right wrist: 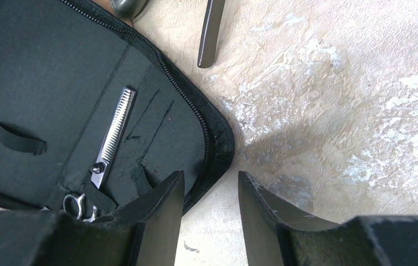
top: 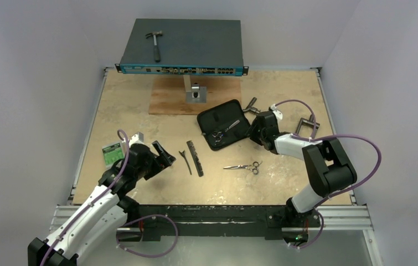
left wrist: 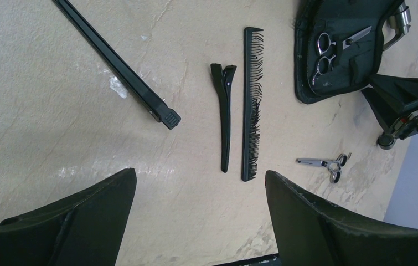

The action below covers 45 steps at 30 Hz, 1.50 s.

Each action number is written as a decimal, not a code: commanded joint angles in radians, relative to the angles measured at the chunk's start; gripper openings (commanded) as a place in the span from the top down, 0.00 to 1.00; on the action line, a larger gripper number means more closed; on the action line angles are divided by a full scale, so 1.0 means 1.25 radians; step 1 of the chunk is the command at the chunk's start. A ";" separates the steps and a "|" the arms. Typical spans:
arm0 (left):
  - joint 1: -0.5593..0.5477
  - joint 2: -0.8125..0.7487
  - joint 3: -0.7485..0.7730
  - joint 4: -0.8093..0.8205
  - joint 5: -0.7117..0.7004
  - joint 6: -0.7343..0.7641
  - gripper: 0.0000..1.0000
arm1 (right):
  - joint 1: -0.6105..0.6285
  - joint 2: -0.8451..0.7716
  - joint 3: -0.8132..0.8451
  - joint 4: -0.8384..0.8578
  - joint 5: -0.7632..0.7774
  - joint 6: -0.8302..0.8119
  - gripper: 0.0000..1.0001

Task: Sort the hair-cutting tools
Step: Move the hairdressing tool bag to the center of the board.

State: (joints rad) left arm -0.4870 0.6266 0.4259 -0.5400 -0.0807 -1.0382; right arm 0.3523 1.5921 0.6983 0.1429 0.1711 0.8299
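Observation:
A black comb (top: pixel 195 158) (left wrist: pixel 252 105) and a thin black hair clip (top: pixel 186 161) (left wrist: pixel 226 116) lie side by side on the table. One pair of silver scissors (top: pixel 243 166) (left wrist: pixel 325 164) lies loose to their right. Another pair of scissors (top: pixel 220 133) (right wrist: pixel 112 133) sits inside the open black zip case (top: pixel 224 124) (right wrist: pixel 40 72). My left gripper (top: pixel 154 164) (left wrist: pixel 200 173) is open and empty, just left of the clip. My right gripper (top: pixel 255 132) (right wrist: pixel 211 174) is closing at the case's right corner, one finger over its zipped rim, holding nothing.
A long black strip (left wrist: pixel 118 61) lies left of the clip. A green packet (top: pixel 112 152) is by the left arm. Grey T-handled tools (top: pixel 251 104) (top: pixel 309 124) lie right of the case. At the back, a hammer (top: pixel 154 44) rests on a blue-edged box (top: pixel 195 47), with a wooden board (top: pixel 173 97) below it.

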 commanded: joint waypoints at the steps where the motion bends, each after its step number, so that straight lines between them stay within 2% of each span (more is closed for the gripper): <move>1: -0.002 -0.007 -0.001 0.010 0.013 -0.013 0.14 | -0.001 0.013 0.004 -0.008 0.030 -0.002 0.62; 5: -0.003 -0.008 0.000 0.011 0.015 -0.014 0.14 | -0.002 0.032 0.013 -0.006 0.032 -0.008 0.67; 9: -0.003 0.000 0.002 0.013 0.013 -0.012 0.14 | 0.000 0.038 0.010 -0.002 0.032 -0.024 0.76; 11: -0.003 0.004 0.000 0.016 0.014 -0.014 0.14 | 0.000 0.033 0.007 -0.008 0.035 -0.033 0.84; 13: -0.003 0.007 0.000 0.019 0.017 -0.015 0.14 | -0.001 0.025 0.004 -0.016 0.039 -0.043 0.99; 24: -0.003 0.017 0.001 0.022 0.024 -0.016 0.15 | 0.018 -0.032 -0.020 -0.059 0.033 -0.124 1.00; 29: -0.003 0.025 0.001 0.026 0.031 -0.016 0.15 | 0.064 -0.071 -0.025 -0.079 0.020 -0.168 1.00; 33: -0.002 0.032 0.004 0.027 0.033 -0.013 0.15 | 0.131 -0.074 0.014 -0.153 0.068 -0.183 1.00; 45: -0.003 0.115 0.036 0.067 0.051 0.001 0.15 | 0.139 -0.215 -0.078 -0.209 0.051 -0.111 1.00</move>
State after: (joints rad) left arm -0.4870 0.7616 0.4339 -0.5129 -0.0444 -1.0374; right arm 0.5289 1.3861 0.6304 -0.0723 0.2184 0.6621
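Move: The tool bag's middle is about 11 cm left and 4 cm ahead of the right hand, some 2 cm below it; its near right corner already lies by the half-open fingertips. The loose scissors lie about 12 cm back and 2 cm to the left of the right hand, the metal tube tool some 11 cm straight ahead. From the left hand, the bag is roughly 9 cm ahead, 23 cm right and 8 cm below. Lower the right gripper slightly and shut its fingers fully, pinching the bag's near right corner. Then drag that corner back about 7 cm towards the robot, bearing a little left and turning the hand some 15 degrees counter-clockwise; rise about 1.5 cm near the end, keeping the pinch. Let the left gripper, wide open, sink about 2 cm. ##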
